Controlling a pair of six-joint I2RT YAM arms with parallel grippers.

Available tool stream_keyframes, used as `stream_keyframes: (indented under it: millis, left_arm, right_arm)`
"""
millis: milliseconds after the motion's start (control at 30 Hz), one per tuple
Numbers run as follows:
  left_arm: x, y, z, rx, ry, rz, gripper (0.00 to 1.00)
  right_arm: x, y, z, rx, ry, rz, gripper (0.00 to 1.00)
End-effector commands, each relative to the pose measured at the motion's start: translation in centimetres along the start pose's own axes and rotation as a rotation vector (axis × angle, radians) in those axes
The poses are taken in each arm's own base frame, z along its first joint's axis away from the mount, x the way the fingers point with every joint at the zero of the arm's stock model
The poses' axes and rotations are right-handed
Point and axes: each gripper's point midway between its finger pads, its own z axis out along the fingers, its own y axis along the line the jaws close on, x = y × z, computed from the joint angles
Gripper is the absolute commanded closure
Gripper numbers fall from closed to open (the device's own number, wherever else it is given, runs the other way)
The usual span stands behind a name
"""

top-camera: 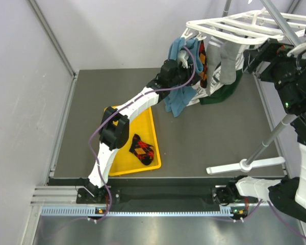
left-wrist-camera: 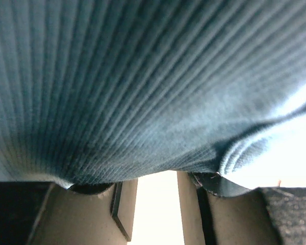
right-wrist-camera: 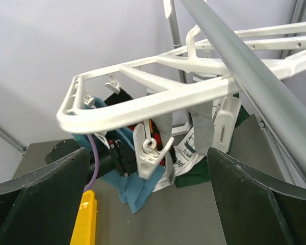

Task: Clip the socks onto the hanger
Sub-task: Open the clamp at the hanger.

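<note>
The white hanger (top-camera: 229, 28) (right-wrist-camera: 143, 104) stands at the far right on its stand. A grey sock (top-camera: 228, 64) (right-wrist-camera: 204, 127) and an argyle sock (top-camera: 204, 66) hang from it. A second argyle sock (top-camera: 142, 149) lies in the yellow tray (top-camera: 148, 122). My left gripper (top-camera: 182, 58) (left-wrist-camera: 155, 181) is raised under the hanger's left end, against a blue ribbed cloth (top-camera: 179, 99) (left-wrist-camera: 143, 76). That cloth covers its fingertips, and a gap shows between the fingers lower down. My right gripper (top-camera: 252, 58) (right-wrist-camera: 148, 149) is open and empty, facing a dangling white clip (right-wrist-camera: 152, 150).
The grey stand pole (top-camera: 275, 135) (right-wrist-camera: 245, 66) slants down to a white foot (top-camera: 245, 164) near the table's front right. A white printed cloth (right-wrist-camera: 186, 153) and a dark green cloth (top-camera: 222, 94) lie under the hanger. The tray's edge (right-wrist-camera: 86, 214) shows in the right wrist view.
</note>
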Motion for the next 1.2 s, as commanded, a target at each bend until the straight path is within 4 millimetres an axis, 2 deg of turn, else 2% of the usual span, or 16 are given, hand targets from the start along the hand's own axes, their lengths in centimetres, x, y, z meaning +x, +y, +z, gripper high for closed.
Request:
stream_keyframes:
  millis: [0, 200, 400, 433, 567, 633, 700, 767, 900, 1000, 1067, 1100, 1167]
  left_arm:
    - [-5.4, -2.9, -1.9, 0.060, -0.113, 0.006, 0.60]
    - [-5.5, -2.7, -2.2, 0.053, -0.111, 0.025, 0.60]
    - [-5.4, -2.9, -2.5, 0.059, -0.110, 0.024, 0.60]
    - [-5.6, -2.9, -2.6, 0.060, -0.114, 0.024, 0.60]
    - [-5.5, -3.3, -2.7, 0.073, -0.111, 0.016, 0.60]
    - [-5.5, -3.5, -2.9, 0.080, -0.109, 0.014, 0.60]
    - [-5.3, -3.6, -3.0, 0.085, -0.104, 0.009, 0.60]
    - [-5.3, -3.8, -3.2, 0.095, -0.102, 0.006, 0.60]
    - [-5.1, -4.3, -3.7, 0.116, -0.088, -0.002, 0.60]
    - [-5.3, -5.2, -4.3, 0.146, -0.084, 0.008, 0.60]
    - [-5.0, -5.6, -4.7, 0.162, -0.064, 0.017, 0.60]
    - [-4.6, -6.1, -5.2, 0.198, -0.038, 0.026, 0.60]
    - [-5.5, -7.7, -6.6, 0.267, -0.042, 0.036, 0.60]
  right_arm:
    - [-1.0, -0.1, 1.6, 0.050, -0.030, -0.036, 0.05]
    - [-1.5, -1.0, 2.3, 0.102, -0.048, -0.089, 0.17]
    - [-1.8, -0.7, 2.7, 0.090, -0.072, -0.101, 0.36]
    - [-1.9, -0.5, 2.8, 0.080, -0.080, -0.098, 0.42]
    - [-1.8, 0.7, 3.0, 0.016, -0.080, -0.088, 0.50]
    - [-1.9, 0.8, 3.1, 0.014, -0.082, -0.082, 0.55]
    - [-1.9, 0.8, 3.0, 0.014, -0.082, -0.079, 0.57]
    - [-1.8, 0.8, 3.1, 0.017, -0.083, -0.077, 0.64]
    - [-1.2, 0.8, 3.5, 0.017, -0.069, -0.084, 0.67]
    - [-1.1, 1.0, 3.7, 0.007, -0.065, -0.083, 0.73]
    - [-1.0, 1.3, 3.7, -0.005, -0.063, -0.077, 0.83]
    - [-1.1, 1.5, 3.4, -0.021, -0.065, -0.067, 0.87]
    - [-1.2, 1.6, 3.0, -0.037, -0.066, -0.060, 0.93]
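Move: The clamp on the hanger's near rail hangs about 5 cm straight ahead of the right hand, level with it, between its wide-open fingers' line. That rail runs some 3 cm above the clamp. A grey sock hangs about 20 cm straight ahead of the hand and 5 cm lower; the blue sock is roughly 28 cm ahead, 15 cm left and 12 cm down. From the left hand, the clamp lies about 20 cm back, 15 cm right and 30 cm up. Forward by some 3.5 cm goes the right hand, under the near rail to the clamp; from there it stays nearly in place, edging about 1 cm left, while its fingers close from wide open to nearly shut and pinch the clamp from both sides. The left hand, part-open beside the blue sock, draws back about 4 cm, mostly late. ##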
